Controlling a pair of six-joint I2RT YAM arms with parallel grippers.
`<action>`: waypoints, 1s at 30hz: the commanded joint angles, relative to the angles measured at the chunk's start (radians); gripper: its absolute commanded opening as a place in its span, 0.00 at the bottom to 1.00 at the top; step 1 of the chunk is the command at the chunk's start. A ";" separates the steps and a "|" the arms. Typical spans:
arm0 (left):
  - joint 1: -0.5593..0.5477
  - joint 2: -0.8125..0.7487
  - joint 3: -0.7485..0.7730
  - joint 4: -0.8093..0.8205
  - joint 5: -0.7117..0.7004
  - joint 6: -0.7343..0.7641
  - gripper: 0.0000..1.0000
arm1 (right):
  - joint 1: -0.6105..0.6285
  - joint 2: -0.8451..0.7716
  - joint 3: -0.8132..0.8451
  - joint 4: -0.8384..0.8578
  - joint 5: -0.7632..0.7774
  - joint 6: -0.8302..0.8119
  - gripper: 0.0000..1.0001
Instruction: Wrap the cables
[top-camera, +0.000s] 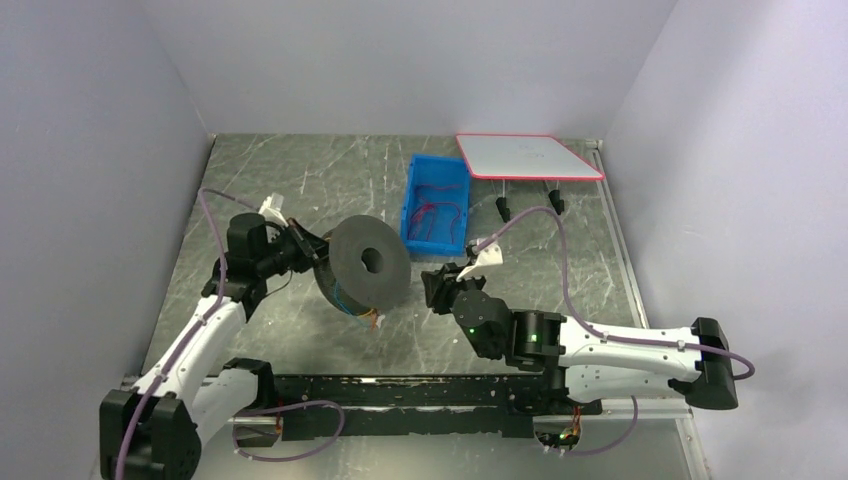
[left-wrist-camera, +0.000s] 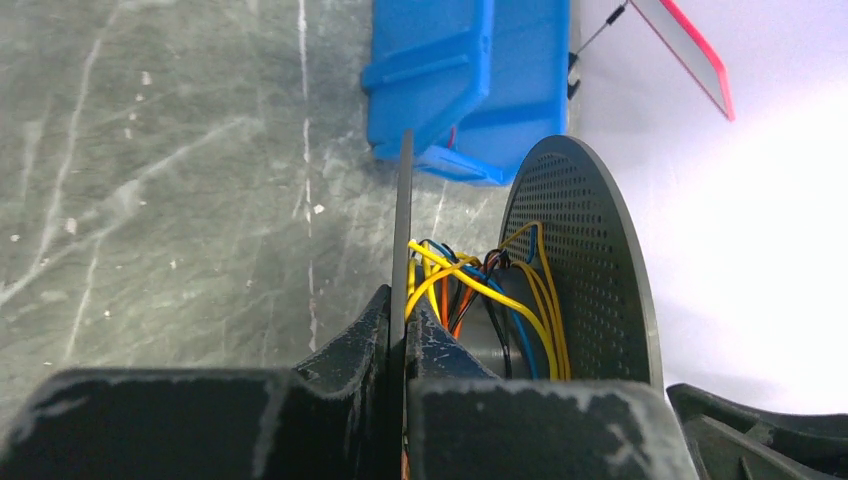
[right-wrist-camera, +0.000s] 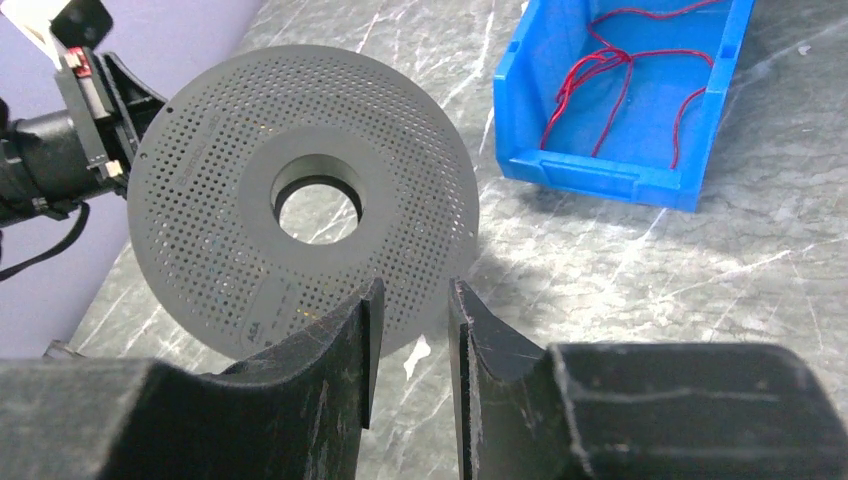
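A dark grey perforated spool (top-camera: 370, 262) is held up over mid-table, tilted. My left gripper (top-camera: 305, 250) is shut on its thin rear flange (left-wrist-camera: 404, 200), which sits pinched between the fingertips of the left gripper (left-wrist-camera: 403, 300). Yellow, orange, blue and black cables (left-wrist-camera: 480, 290) are wound loosely on the core, inside the front flange (left-wrist-camera: 585, 250). A few cable ends (top-camera: 374, 320) hang below the spool. My right gripper (right-wrist-camera: 414, 295) is open and empty, just in front of the spool's face (right-wrist-camera: 230, 200), and lies right of the spool (top-camera: 437, 285). More red cables (right-wrist-camera: 600, 70) lie in the blue bin.
The blue bin (top-camera: 412, 200) stands behind and right of the spool, its near wall (right-wrist-camera: 590, 180) close to my right gripper. A white board with a red rim (top-camera: 528, 155) stands on short legs at the back right. Grey walls enclose the table.
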 joint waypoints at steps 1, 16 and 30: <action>0.116 0.031 -0.058 0.163 0.193 -0.070 0.07 | -0.005 -0.015 -0.015 -0.002 0.021 0.008 0.34; 0.224 0.267 -0.101 0.405 0.194 -0.198 0.07 | -0.024 -0.029 -0.046 0.020 0.003 -0.014 0.36; 0.238 0.502 -0.034 0.475 0.139 -0.174 0.07 | -0.039 -0.071 -0.078 -0.001 -0.012 0.004 0.37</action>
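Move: The left gripper already pinches the rim of the spool's lower flange; the spool's middle is some 8 cm to its right, 2 cm ahead and 2 cm lower. The table spot it is headed for lies roughly 6 cm ahead, 4 cm right and 16 cm below. The blue bin stands about 21 cm ahead, 22 cm right and 14 cm lower. From the right gripper, that spot is some 15 cm ahead, 14 cm left and 22 cm below. Bring the left gripper down about 9 cm towards the bare table with the spool still pinched, drifting left as it first drops, then easing some 6 cm forward as it keeps sinking. Tip the fingers down roughly 15 degrees and swing them slightly counter-clockwise, so the spool goes over towards lying flat. Keep the fingers shut on the rim. ##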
